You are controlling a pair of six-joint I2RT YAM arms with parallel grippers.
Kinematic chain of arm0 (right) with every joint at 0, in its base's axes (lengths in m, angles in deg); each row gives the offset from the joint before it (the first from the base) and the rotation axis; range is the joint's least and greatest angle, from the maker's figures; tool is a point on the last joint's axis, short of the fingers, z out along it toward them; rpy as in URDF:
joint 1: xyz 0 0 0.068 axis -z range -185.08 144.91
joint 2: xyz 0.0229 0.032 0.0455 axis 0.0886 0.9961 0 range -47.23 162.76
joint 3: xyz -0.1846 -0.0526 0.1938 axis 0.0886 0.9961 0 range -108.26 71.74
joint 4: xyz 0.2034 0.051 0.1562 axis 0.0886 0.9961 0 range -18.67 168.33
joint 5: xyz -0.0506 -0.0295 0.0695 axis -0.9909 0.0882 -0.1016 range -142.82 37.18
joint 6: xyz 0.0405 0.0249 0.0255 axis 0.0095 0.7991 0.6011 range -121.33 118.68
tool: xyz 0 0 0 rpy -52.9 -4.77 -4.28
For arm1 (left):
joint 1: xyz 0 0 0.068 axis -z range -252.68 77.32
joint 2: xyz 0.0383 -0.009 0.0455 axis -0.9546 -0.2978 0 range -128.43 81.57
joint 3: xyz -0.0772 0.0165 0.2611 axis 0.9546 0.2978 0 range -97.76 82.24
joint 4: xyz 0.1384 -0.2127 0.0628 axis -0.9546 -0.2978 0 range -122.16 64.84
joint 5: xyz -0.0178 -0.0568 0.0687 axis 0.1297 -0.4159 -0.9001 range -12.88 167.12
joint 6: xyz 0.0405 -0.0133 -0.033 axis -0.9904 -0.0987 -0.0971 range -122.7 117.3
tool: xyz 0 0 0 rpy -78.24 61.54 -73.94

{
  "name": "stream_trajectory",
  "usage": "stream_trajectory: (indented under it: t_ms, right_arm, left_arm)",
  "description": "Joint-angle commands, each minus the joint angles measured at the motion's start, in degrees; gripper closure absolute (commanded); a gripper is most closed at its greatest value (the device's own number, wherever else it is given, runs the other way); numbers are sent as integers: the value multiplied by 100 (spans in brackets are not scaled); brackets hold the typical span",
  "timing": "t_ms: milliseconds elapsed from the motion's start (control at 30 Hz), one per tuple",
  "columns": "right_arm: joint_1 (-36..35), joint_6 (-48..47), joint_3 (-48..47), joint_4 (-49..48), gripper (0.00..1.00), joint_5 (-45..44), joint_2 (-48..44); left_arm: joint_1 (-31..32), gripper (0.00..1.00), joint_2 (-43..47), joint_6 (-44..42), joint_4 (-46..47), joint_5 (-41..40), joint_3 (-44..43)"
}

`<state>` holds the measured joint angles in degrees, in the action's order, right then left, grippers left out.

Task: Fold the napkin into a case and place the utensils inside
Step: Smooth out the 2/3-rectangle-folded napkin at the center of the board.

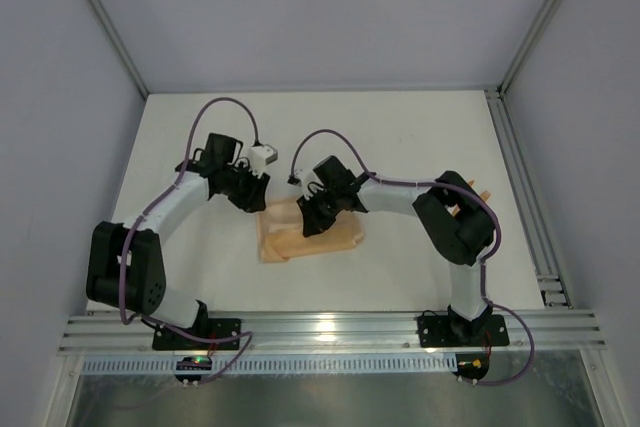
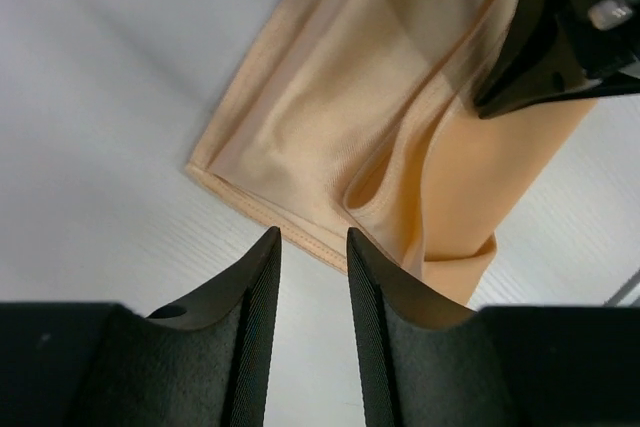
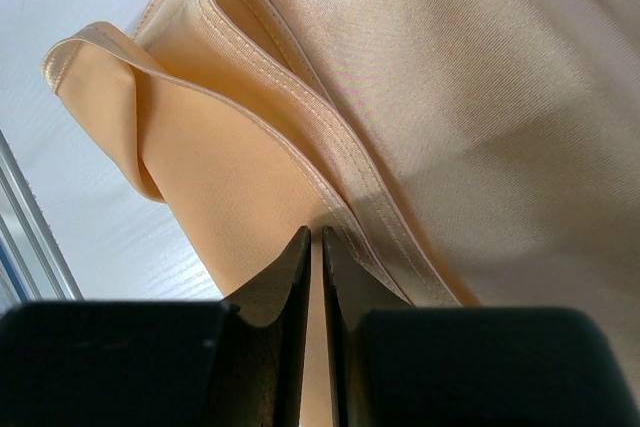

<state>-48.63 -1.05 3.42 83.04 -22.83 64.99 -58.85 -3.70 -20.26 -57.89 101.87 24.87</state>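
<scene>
The peach-orange napkin (image 1: pixel 340 237) lies folded into a wrinkled rectangle on the white table, between the two arms. My left gripper (image 1: pixel 255 197) hovers at its far left corner. In the left wrist view it (image 2: pixel 312 234) is open, with only bare table between its fingers and the napkin's hem (image 2: pixel 330 117) just past the tips. My right gripper (image 1: pixel 312 219) sits on the napkin's middle. Its jaws (image 3: pixel 314 232) are closed to a sliver on the napkin (image 3: pixel 480 97) beside a stitched fold edge. Thin orange utensils (image 1: pixel 487 197) peek out behind the right arm's elbow, mostly hidden.
The white table (image 1: pixel 400 137) is boxed in by grey walls. An aluminium rail (image 1: pixel 330 332) runs along the near edge and another (image 1: pixel 525 197) along the right side. The right arm's finger (image 2: pixel 530 57) shows over the cloth in the left wrist view.
</scene>
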Motion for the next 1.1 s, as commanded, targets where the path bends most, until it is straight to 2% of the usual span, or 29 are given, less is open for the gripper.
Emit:
stream_trajectory:
  t_ms: [0, 133, 167, 300, 433, 533, 567, 633, 700, 933, 1067]
  right_arm:
    - [-22, -142, -77, 245, 87, -82, 194]
    - [-31, -106, -103, 183, 87, -12, 221]
    - [-31, -98, -121, 183, 87, -12, 230]
    - [-22, -89, -147, 183, 87, 6, 238]
    - [-22, -54, -147, 174, 87, -3, 238]
    - [-22, -54, -138, 174, 87, 15, 238]
    - [-13, -62, -138, 174, 87, 15, 238]
    - [-13, -80, -138, 183, 87, 41, 247]
    - [-13, -106, -156, 183, 87, 85, 256]
    - [4, -203, -121, 183, 87, 173, 221]
    - [4, -291, -130, 165, 87, 234, 247]
  left_arm:
    - [190, 66, 2, -414, -742, 653, -109]
    - [410, 63, 28, -853, -1112, 619, 93]
    - [480, 59, 28, -941, -1087, 610, 163]
    - [577, 57, -103, -977, -990, 671, 243]
    - [657, 66, -253, -951, -867, 592, 261]
    - [657, 77, -367, -907, -744, 373, 313]
    - [657, 85, -384, -855, -674, 198, 322]
    - [657, 94, -411, -749, -446, 100, 331]
    - [657, 99, -446, -653, -261, 21, 287]
    - [604, 100, -938, -512, -76, -252, 182]
    - [288, 100, -1298, -389, -31, 38, 33]
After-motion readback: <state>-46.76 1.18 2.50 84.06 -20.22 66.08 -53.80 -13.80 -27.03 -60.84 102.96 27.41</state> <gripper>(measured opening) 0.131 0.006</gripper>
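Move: Aim the left gripper at the left end of the napkin's loose folded lip, about 5 cm back, 2 cm right and 7 cm below the fingers. The napkin's near-left corner lies some 5 cm nearer the base than that lip end and about level with it sideways. From the right hand, already resting on the napkin, the lip end is roughly 9 cm left, straight across and at the same height. Bring the left gripper back about 7 cm and slightly right, sinking a little and turning some 15 degrees clockwise, then shut the fingers over the napkin's left side. Lower the closed tips onto the end of the folded lip, easing about 2 cm forward on the way down. Keep the right gripper's nearly shut tips resting on the napkin beside the fold. ##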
